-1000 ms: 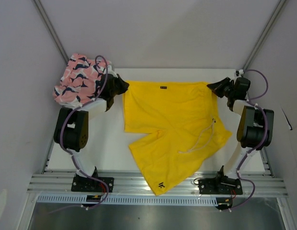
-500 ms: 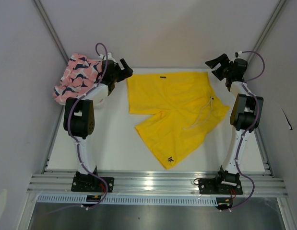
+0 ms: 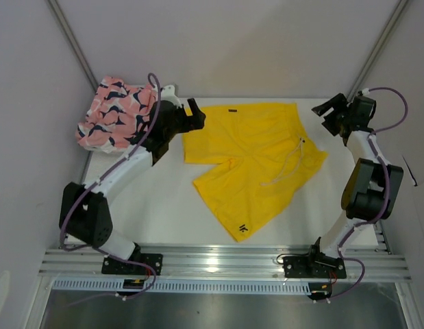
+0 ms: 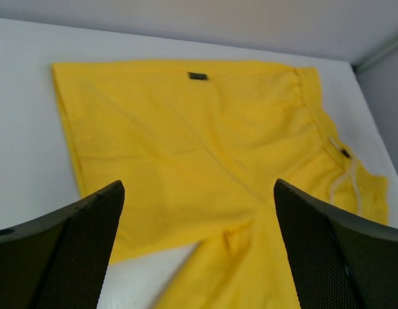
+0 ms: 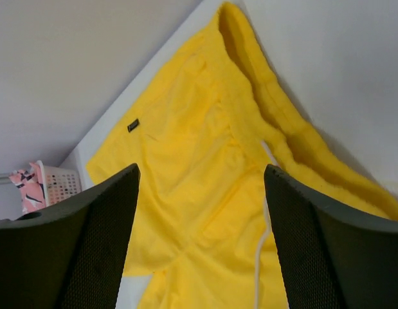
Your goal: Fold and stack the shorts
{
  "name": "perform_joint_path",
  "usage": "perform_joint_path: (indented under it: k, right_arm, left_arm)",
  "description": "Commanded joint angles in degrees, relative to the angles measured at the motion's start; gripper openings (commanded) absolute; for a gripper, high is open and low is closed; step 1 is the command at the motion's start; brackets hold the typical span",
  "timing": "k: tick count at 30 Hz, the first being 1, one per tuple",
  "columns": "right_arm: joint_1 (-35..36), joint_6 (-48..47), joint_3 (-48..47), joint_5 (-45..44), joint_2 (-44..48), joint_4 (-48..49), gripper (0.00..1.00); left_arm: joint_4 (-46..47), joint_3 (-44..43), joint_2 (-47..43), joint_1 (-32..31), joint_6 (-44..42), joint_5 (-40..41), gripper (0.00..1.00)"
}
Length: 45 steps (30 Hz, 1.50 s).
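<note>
The yellow shorts [image 3: 256,161] lie spread out on the white table, with the waistband toward the right and one leg pointing at the near edge. My left gripper [image 3: 196,115] hovers open over their far left corner and holds nothing. In its wrist view the yellow shorts [image 4: 199,129] fill the space beyond the left gripper [image 4: 199,193]. My right gripper [image 3: 329,113] stands open off the far right corner, and in its own view the right gripper [image 5: 202,170] looks down on the yellow shorts [image 5: 199,212]. The pink printed shorts [image 3: 112,113] are bunched at the far left.
A white drawstring [image 3: 288,185] trails across the yellow cloth. The white mesh basket [image 5: 57,183] stands at the far left corner with the pink shorts [image 5: 26,183] in it. Grey walls close in on three sides. A metal rail [image 3: 218,264] runs along the near edge.
Both grippers have opened and let go of the yellow shorts' far corners. The shorts have settled a little farther back and flatter. The left gripper shifted right and the right gripper drew back rightward.
</note>
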<state>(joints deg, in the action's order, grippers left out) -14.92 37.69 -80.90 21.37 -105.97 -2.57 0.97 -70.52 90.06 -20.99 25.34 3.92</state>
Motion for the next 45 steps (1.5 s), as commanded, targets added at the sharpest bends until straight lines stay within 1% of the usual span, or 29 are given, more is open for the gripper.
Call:
perform_joint_path:
  k: [1,2,3,4,5,6,8,9,10,11,12,14,15,17,20,24,26,32,33,35,36,39,40,41,42,43,44,45]
  right_arm:
    - [-0.6,-3.1,9.5,-4.0,9.0,-3.0,0.79]
    - [-1.0,-3.1,11.7,-5.0,10.6,-2.6,0.76]
    - [-1.4,-3.1,13.7,-5.1,12.0,-2.3,0.72]
    - [-1.9,-3.1,15.4,-5.2,14.0,-2.4,0.71]
    - [-2.7,-3.3,17.8,-5.2,14.7,-2.9,0.7]
    - [-2.9,-3.4,18.9,-5.3,15.5,-3.1,0.68]
    - [-3.8,-3.9,23.0,-5.7,17.5,-3.3,0.66]
    - [-4.1,-4.0,24.4,-6.5,18.2,-3.2,0.61]
    - [-4.4,-3.9,25.7,-6.8,18.8,-2.7,0.56]
    - [-5.1,-3.8,28.4,-7.4,20.1,-2.5,0.55]
    - [-5.4,-3.0,29.9,-8.5,20.7,-1.1,0.51]
    - [-5.6,-2.1,32.6,-9.8,22.6,0.5,0.49]
    - [-5.7,-1.7,34.6,-10.4,22.8,1.9,0.45]
    - [-5.7,-1.4,35.4,-11.3,22.6,3.0,0.43]
    - [-5.7,-1.4,34.8,-12.6,21.5,3.2,0.41]
    - [-5.7,-0.3,35.1,-14.9,19.6,4.4,0.36]
    - [-5.5,0.6,36.3,-14.7,18.7,6.2,0.33]
    - [-4.0,1.4,36.7,-17.0,15.4,8.5,0.3]
    - [-3.9,1.6,37.0,-17.4,15.1,9.8,0.24]
    - [-3.6,2.0,37.5,-17.1,14.0,11.4,0.22]
    - [-3.5,2.2,37.3,-16.6,13.6,12.3,0.19]
    - [-2.6,1.5,35.7,-15.9,12.4,12.1,0.12]
    - [-2.2,1.2,35.3,-16.5,12.2,11.7,0.09]
    - [-1.8,0.9,34.9,-17.0,12.1,10.9,0.02]
    - [-0.9,0.2,34.2,-17.7,12.2,10.3,0.0]
    - [-0.3,0.0,33.8,-19.9,12.4,9.4,0.0]
    - [0.3,-0.5,33.4,-21.0,12.8,7.9,0.0]
    - [1.7,-1.4,32.5,-22.0,13.1,7.2,0.0]
  left_arm:
    - [-2.5,6.2,-9.1,-5.5,-3.5,4.4,0.99]
    - [-2.6,7.1,-10.6,-7.8,-3.5,4.9,0.99]
    - [-3.1,11.0,-12.0,-9.0,-3.5,5.4,0.99]
    - [-3.6,12.1,-13.4,-10.2,-3.4,5.7,0.99]
    - [-4.2,13.0,-15.7,-12.8,-3.5,6.4,0.99]
    - [-4.7,15.7,-16.7,-14.1,-3.4,7.4,0.99]
    - [-6.1,17.4,-18.2,-16.8,-3.1,8.0,0.99]
    - [-6.5,19.7,-19.3,-19.8,-2.9,9.4,0.99]
    - [-7.2,20.4,-19.7,-21.4,-2.8,10.2,0.99]
    - [-7.1,21.8,-20.1,-24.5,-3.0,10.7,0.99]
    - [-7.0,23.2,-20.6,-25.9,-3.3,11.6,0.99]
    - [-6.0,25.0,-20.7,-29.6,-3.5,12.2,0.99]
    - [-5.5,25.6,-20.7,-30.6,-3.8,11.6,0.99]
    - [-4.8,26.2,-20.5,-33.0,-4.1,11.4,0.98]
    - [-4.7,25.8,-19.7,-34.3,-4.1,9.7,0.98]
    - [-2.9,25.7,-17.6,-35.6,-3.1,7.9,0.96]
    - [-1.2,25.9,-14.8,-36.1,-2.9,6.9,0.95]
    - [2.1,23.5,-6.0,-36.1,0.0,5.1,0.88]
    - [2.5,22.7,-3.2,-36.1,0.1,3.9,0.85]
    - [3.7,21.7,-0.8,-36.1,1.0,3.0,0.82]
    - [4.2,21.4,1.1,-36.1,1.2,2.7,0.8]
    - [3.7,20.0,3.4,-36.0,2.5,4.1,0.74]
    - [1.7,18.9,4.5,-36.0,3.2,6.2,0.73]
    - [0.0,18.3,5.0,-36.0,3.9,8.1,0.67]
    - [-5.6,16.6,6.2,-36.0,6.4,13.5,0.65]
    - [-7.6,15.2,6.7,-35.6,7.7,15.4,0.63]
    - [-8.9,14.7,7.1,-35.2,8.5,16.0,0.59]
    - [-9.5,14.3,7.5,-34.6,9.2,15.8,0.57]
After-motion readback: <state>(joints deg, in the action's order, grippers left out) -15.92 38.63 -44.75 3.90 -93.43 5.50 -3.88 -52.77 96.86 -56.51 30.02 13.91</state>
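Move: For the right hand, the side edge of the shorts just below the waistband is about 14 cm back, 2 cm to its right and 15 cm down. The cord toggle lies roughly 4 cm back and 5 cm to the left, as low. The near leg of the shorts is some 21 cm back, 15 cm right and 21 cm below the left hand; the crotch corner lies about 14 cm farther out than that spot, the logo hem 8 cm nearer and 3 cm farther right. The right fingers close on the side edge of the shorts just below the waistband and pinch it, after that hand swings back about 14 cm and down as much, tipping down and turning clockwise. The left hand sweeps back some 22 cm, down 20 and rightward 15 to low over the near leg, turning clockwise and tipping down, its wide-open fingers starting to close near the end. ##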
